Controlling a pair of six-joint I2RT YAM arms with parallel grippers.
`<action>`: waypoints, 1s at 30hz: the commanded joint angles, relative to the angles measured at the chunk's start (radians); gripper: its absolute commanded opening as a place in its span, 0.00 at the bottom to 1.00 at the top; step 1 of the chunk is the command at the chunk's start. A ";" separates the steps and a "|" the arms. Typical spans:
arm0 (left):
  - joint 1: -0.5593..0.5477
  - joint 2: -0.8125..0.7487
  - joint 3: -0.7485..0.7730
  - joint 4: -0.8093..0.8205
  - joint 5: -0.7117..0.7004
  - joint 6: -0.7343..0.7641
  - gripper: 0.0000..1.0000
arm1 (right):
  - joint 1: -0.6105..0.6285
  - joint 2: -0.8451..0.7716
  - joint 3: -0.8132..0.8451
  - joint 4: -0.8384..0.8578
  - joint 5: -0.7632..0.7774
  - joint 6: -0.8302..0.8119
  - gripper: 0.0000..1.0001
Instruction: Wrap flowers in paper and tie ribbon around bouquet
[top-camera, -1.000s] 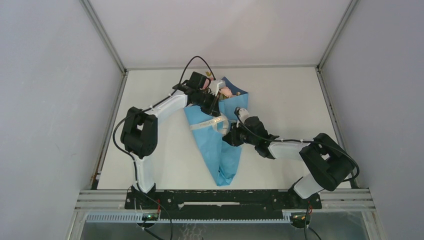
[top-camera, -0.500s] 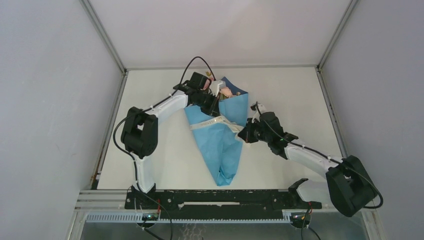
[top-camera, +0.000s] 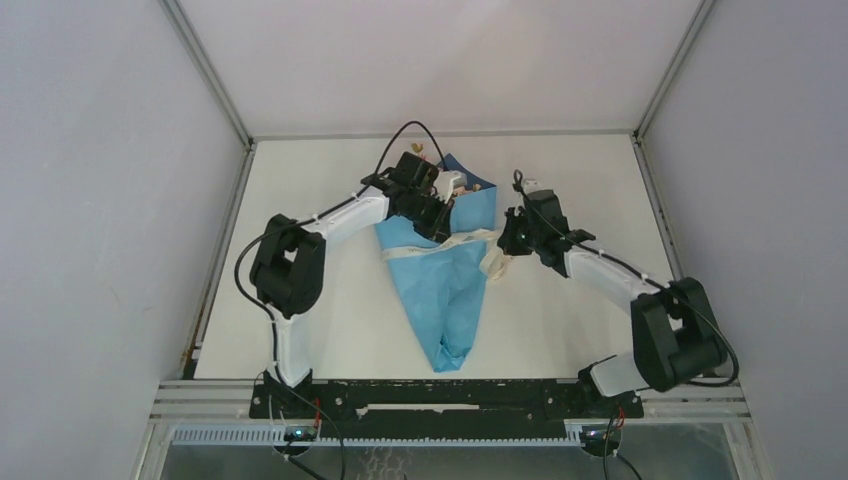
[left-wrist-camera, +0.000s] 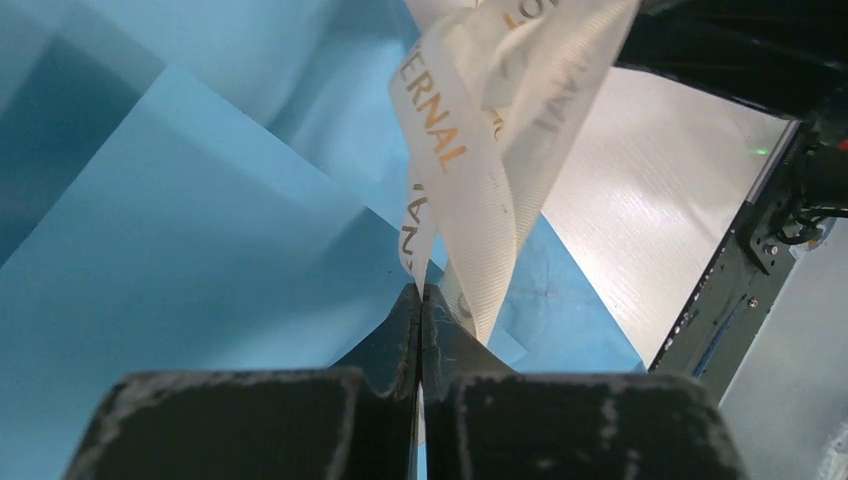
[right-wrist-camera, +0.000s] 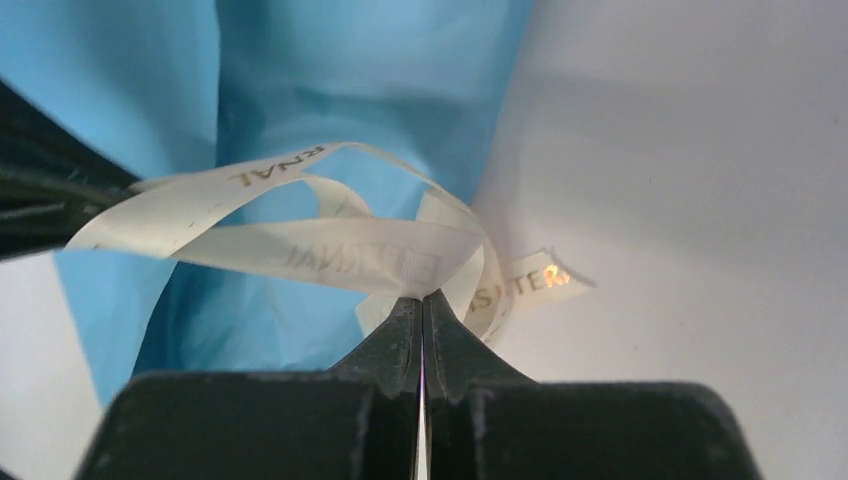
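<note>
The bouquet (top-camera: 440, 290) lies on the table as a blue paper cone, tip toward the arm bases. Pale flowers (top-camera: 455, 183) peek from its wide far end. The cream ribbon (top-camera: 455, 243) crosses the cone's upper part, with loose loops at its right edge (top-camera: 492, 265). My left gripper (top-camera: 440, 225) sits over the cone's upper part, shut on the ribbon (left-wrist-camera: 480, 200) at its tips (left-wrist-camera: 420, 290), above the paper (left-wrist-camera: 200, 250). My right gripper (top-camera: 505, 245) is just right of the cone, shut on the ribbon (right-wrist-camera: 330, 250) at its tips (right-wrist-camera: 422, 297), beside the paper (right-wrist-camera: 350, 80).
The white table (top-camera: 330, 330) is walled by grey panels on three sides, with a metal rail (top-camera: 450, 395) at the near edge. The left arm's black body (right-wrist-camera: 40, 190) shows at the left of the right wrist view.
My right arm swung from the cone's middle out to its right side and shut on the ribbon, drawing it rightward across the cone. The left gripper shifted slightly right, still gripping.
</note>
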 joint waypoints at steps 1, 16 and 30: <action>0.006 0.026 0.035 -0.008 -0.012 0.001 0.00 | -0.036 0.113 0.082 -0.003 0.139 -0.082 0.00; -0.007 0.068 0.049 0.026 0.007 -0.068 0.00 | -0.073 0.379 0.398 -0.189 0.213 0.003 0.25; -0.002 0.069 0.059 0.061 -0.012 -0.131 0.00 | 0.021 0.095 0.207 -0.220 0.055 0.128 0.27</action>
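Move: The right hand pinches the loose ribbon; the bare table it is carried towards lies about 7 cm ahead, 4 cm to its right and 8 cm below. The ribbon band across the blue paper is level with this hand, some 13 cm left and 7 cm below; the flower heads are 14 cm ahead and 10 cm left. From the left hand, also holding ribbon, the band is straight below, about 5 cm. Carry the pinched ribbon forward about 8 cm with the right gripper, sinking and easing right past the paper's edge, while the wrist turns clockwise. Open the fingers on the way to let the ribbon go, then draw back, up and left. Keep the left gripper shut on its ribbon and lower it some 3 cm towards the band. ##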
